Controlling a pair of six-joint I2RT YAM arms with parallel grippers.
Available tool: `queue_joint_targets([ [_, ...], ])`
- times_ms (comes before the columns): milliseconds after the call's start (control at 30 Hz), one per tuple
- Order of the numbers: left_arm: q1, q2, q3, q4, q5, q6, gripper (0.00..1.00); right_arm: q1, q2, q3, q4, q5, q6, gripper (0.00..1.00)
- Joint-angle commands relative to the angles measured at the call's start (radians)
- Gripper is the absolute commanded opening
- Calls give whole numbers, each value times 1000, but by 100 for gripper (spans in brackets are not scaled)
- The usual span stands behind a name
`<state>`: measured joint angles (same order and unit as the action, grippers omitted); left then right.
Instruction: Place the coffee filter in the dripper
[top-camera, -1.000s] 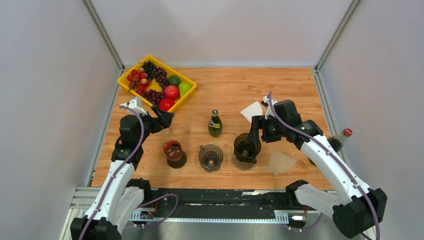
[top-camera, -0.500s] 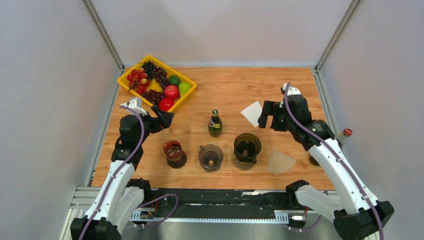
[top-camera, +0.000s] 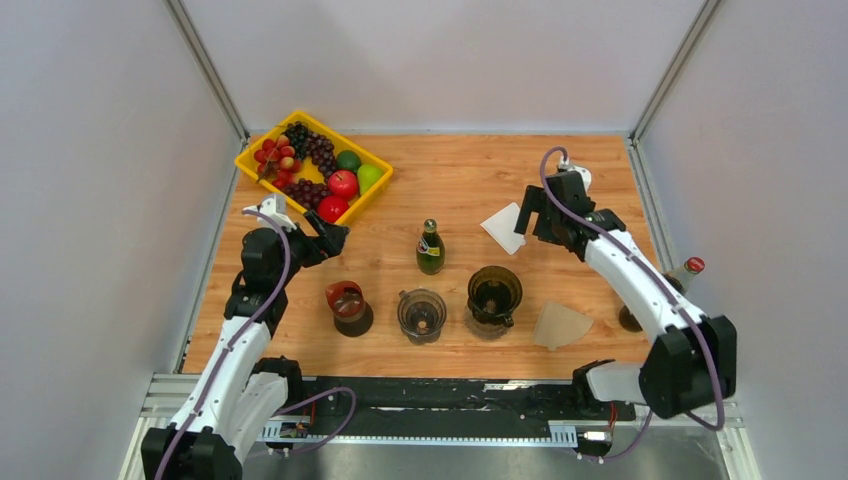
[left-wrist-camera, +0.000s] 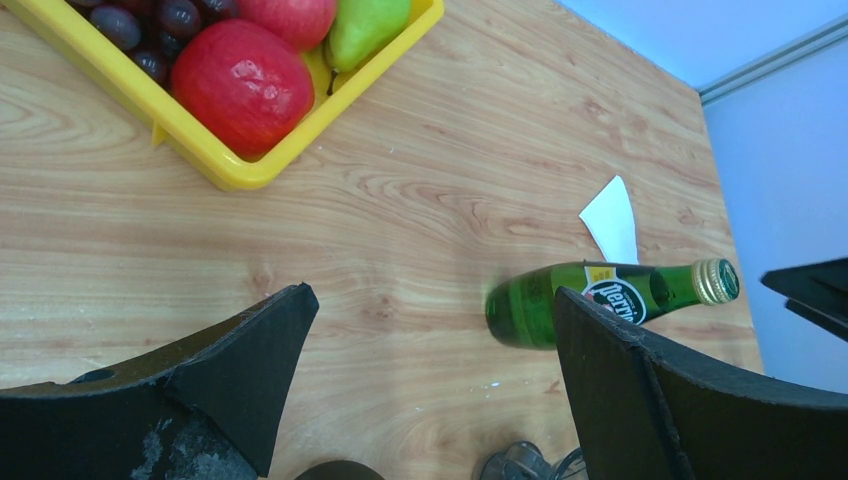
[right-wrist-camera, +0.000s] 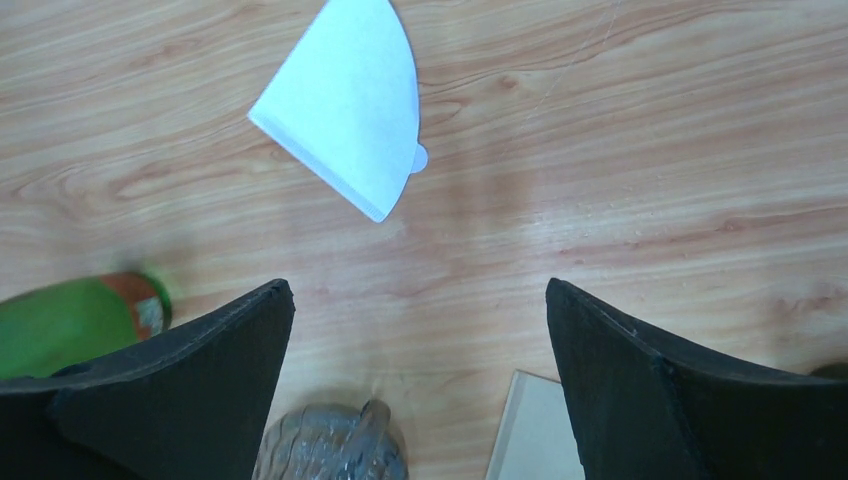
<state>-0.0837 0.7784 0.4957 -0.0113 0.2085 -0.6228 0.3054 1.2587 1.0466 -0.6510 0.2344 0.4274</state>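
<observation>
A white coffee filter (top-camera: 503, 226) (right-wrist-camera: 345, 100) lies flat on the wooden table at the far right of the middle. A tan filter (top-camera: 560, 325) lies near the front edge. Three drippers stand in a row: reddish (top-camera: 348, 305), clear (top-camera: 421, 315) and dark (top-camera: 494, 297). My right gripper (top-camera: 528, 215) (right-wrist-camera: 418, 285) hovers open and empty just right of the white filter, which lies ahead of its fingertips. The clear glass under the dark dripper (right-wrist-camera: 330, 445) shows at the bottom of the right wrist view. Open and empty, my left gripper (top-camera: 325, 235) (left-wrist-camera: 432, 292) hangs over bare wood near the tray.
A green glass bottle (top-camera: 430, 248) (left-wrist-camera: 600, 300) stands behind the drippers. A yellow tray (top-camera: 250, 158) (left-wrist-camera: 200, 150) of fruit sits at the back left. Another bottle with a red cap (top-camera: 685, 272) stands at the right edge. Grey walls close in both sides.
My right gripper has moved away from the dark dripper and swung back and right to beside the white filter, its jaws opening wider. The left arm has not moved.
</observation>
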Motion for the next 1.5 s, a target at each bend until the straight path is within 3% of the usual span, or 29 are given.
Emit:
queue_joint_targets([
  [0,4,-1,7,28,11,10,100,-17,161,66,113,35,54,99],
  [467,4,0,10,16,-10,9,100,-23,583,267,183,32,19,82],
  [900,3,-18,13,-17,-41,11,100,-43,711,273,219,-42,25,59],
  [1200,4,-28,16,-29,-47,12,100,-47,704,230,223,-9,54,37],
  [1467,4,-36,19,-38,-51,14,100,-47,644,227,224,-3,34,1],
])
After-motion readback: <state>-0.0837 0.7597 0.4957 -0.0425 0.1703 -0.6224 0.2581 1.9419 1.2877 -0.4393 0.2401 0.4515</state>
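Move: The white coffee filter lies flat on the table, about 11 cm ahead of the open right hand, 5 cm to its left and 15 cm below. The dripper, already on its mug, stands some 14 cm back and 12 cm left of that hand, 2 cm lower; the green bottle about 4 cm ahead, 21 cm left. From the left hand the filter is roughly 12 cm ahead and 35 cm right. The right hand drops about 14 cm, reaching 10 cm forward, and closes to pinch the coffee filter's right edge. ##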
